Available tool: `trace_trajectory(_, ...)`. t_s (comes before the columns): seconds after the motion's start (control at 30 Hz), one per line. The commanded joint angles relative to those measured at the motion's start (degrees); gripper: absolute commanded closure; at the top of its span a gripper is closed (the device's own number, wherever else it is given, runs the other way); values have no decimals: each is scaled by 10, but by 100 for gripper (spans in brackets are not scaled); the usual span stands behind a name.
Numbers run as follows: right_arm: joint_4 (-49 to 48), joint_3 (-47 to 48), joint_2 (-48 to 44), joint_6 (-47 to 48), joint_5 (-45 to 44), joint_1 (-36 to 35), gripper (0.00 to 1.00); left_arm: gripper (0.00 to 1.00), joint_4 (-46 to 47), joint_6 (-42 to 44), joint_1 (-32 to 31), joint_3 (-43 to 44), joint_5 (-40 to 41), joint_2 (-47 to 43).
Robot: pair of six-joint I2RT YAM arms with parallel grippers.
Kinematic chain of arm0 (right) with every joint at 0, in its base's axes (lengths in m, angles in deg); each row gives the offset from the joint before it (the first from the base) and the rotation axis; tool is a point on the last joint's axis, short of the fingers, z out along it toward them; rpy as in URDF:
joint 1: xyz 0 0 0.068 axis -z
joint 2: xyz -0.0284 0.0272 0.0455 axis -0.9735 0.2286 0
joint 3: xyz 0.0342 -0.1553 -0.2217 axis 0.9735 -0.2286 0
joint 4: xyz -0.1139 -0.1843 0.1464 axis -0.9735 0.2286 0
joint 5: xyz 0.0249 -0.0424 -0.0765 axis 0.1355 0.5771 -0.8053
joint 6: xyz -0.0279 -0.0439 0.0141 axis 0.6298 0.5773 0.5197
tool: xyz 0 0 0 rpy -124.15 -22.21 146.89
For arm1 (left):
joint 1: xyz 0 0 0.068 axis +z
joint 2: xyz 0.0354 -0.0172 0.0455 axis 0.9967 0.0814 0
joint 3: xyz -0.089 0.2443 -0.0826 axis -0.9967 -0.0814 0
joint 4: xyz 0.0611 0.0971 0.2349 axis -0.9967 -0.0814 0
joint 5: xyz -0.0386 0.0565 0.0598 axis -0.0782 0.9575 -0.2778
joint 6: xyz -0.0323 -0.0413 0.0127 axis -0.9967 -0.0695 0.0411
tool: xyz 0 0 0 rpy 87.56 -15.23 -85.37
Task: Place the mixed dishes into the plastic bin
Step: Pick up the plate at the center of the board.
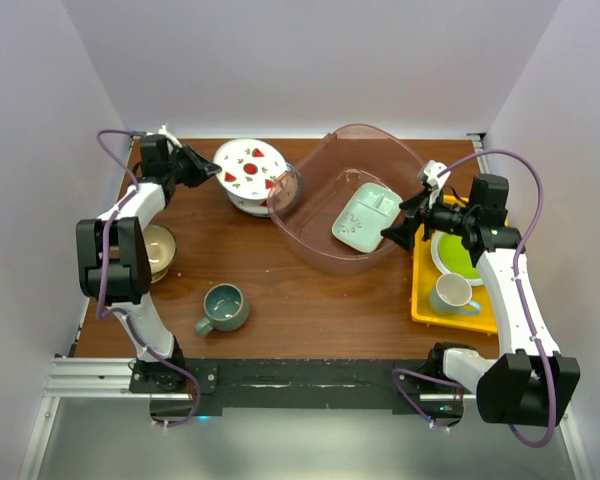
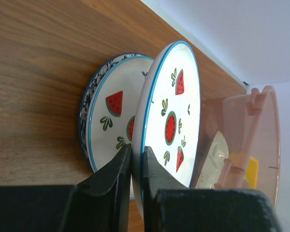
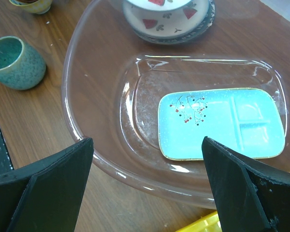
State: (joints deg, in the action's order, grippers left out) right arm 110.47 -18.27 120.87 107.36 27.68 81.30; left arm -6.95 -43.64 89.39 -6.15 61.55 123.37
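Note:
My left gripper [image 2: 137, 154] [image 1: 208, 170] is shut on the rim of a white watermelon-motif plate [image 2: 171, 111] [image 1: 250, 163]. It holds this plate raised and tilted above a second watermelon plate [image 2: 111, 116], which lies on a blue-patterned plate [image 2: 87, 101]. The plastic bin [image 1: 325, 180] [image 3: 72, 96] stands just right of the stack, and a mint squarish dish [image 1: 365, 217] [image 3: 222, 123] lies flat inside it. Over the bin's right wall, my right gripper [image 1: 402, 225] [image 3: 147, 140] hangs open with nothing between its fingers. A grey-teal mug [image 1: 223, 308] [image 3: 14, 63] stands upright at the front left.
A yellow tray [image 1: 425, 300] at the right carries a lime-green plate [image 1: 455, 258] and a white mug [image 1: 452, 293]. A patterned bowl [image 1: 160, 250] sits at the left edge, partly behind my left arm. White walls close in the table on three sides.

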Motion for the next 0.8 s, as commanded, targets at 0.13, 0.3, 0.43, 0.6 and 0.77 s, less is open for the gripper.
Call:
trace_trajectory(0.13,-5,24,1,9,-2,-1,2,100,119,-67,35,7,-61,-85)
trace_trajectory(0.3,-5,24,1,8,-2,-1,2,100,131,-82,45,4,-71,-103)
trace_trajectory(0.43,-5,23,2,8,-2,-2,2,100,139,-91,50,3,-73,-116)
trace_trajectory(0.6,-5,23,2,8,-2,-1,2,100,145,-100,53,6,-75,-135)
trace_trajectory(0.77,-5,23,3,8,-2,0,2,100,153,-111,56,9,-75,-153)
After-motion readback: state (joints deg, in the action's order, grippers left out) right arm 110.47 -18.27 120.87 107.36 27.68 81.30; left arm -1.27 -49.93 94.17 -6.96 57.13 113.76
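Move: About 37 cm to the right of the left hand, a few cm back and roughly 5 cm lower, is the middle of the plastic bin; the green tray inside it lies about 40 cm right and 5 back. The remaining plates are some 8 cm right, 2 ahead and 10 below, and the cream bowls about 20 cm left and 14 back. From the idle right hand, the bin's middle is roughly 19 cm ahead, 5 left and 13 down. Lifting the already raised watermelon plate, the left hand keeps its pinch on the rim and climbs about 10 cm, straight up above the level of the remaining plates. During the first half it also shifts some 3 cm left, away from the bin, while the wrist tilts the fingers upward by roughly 10 degrees. ##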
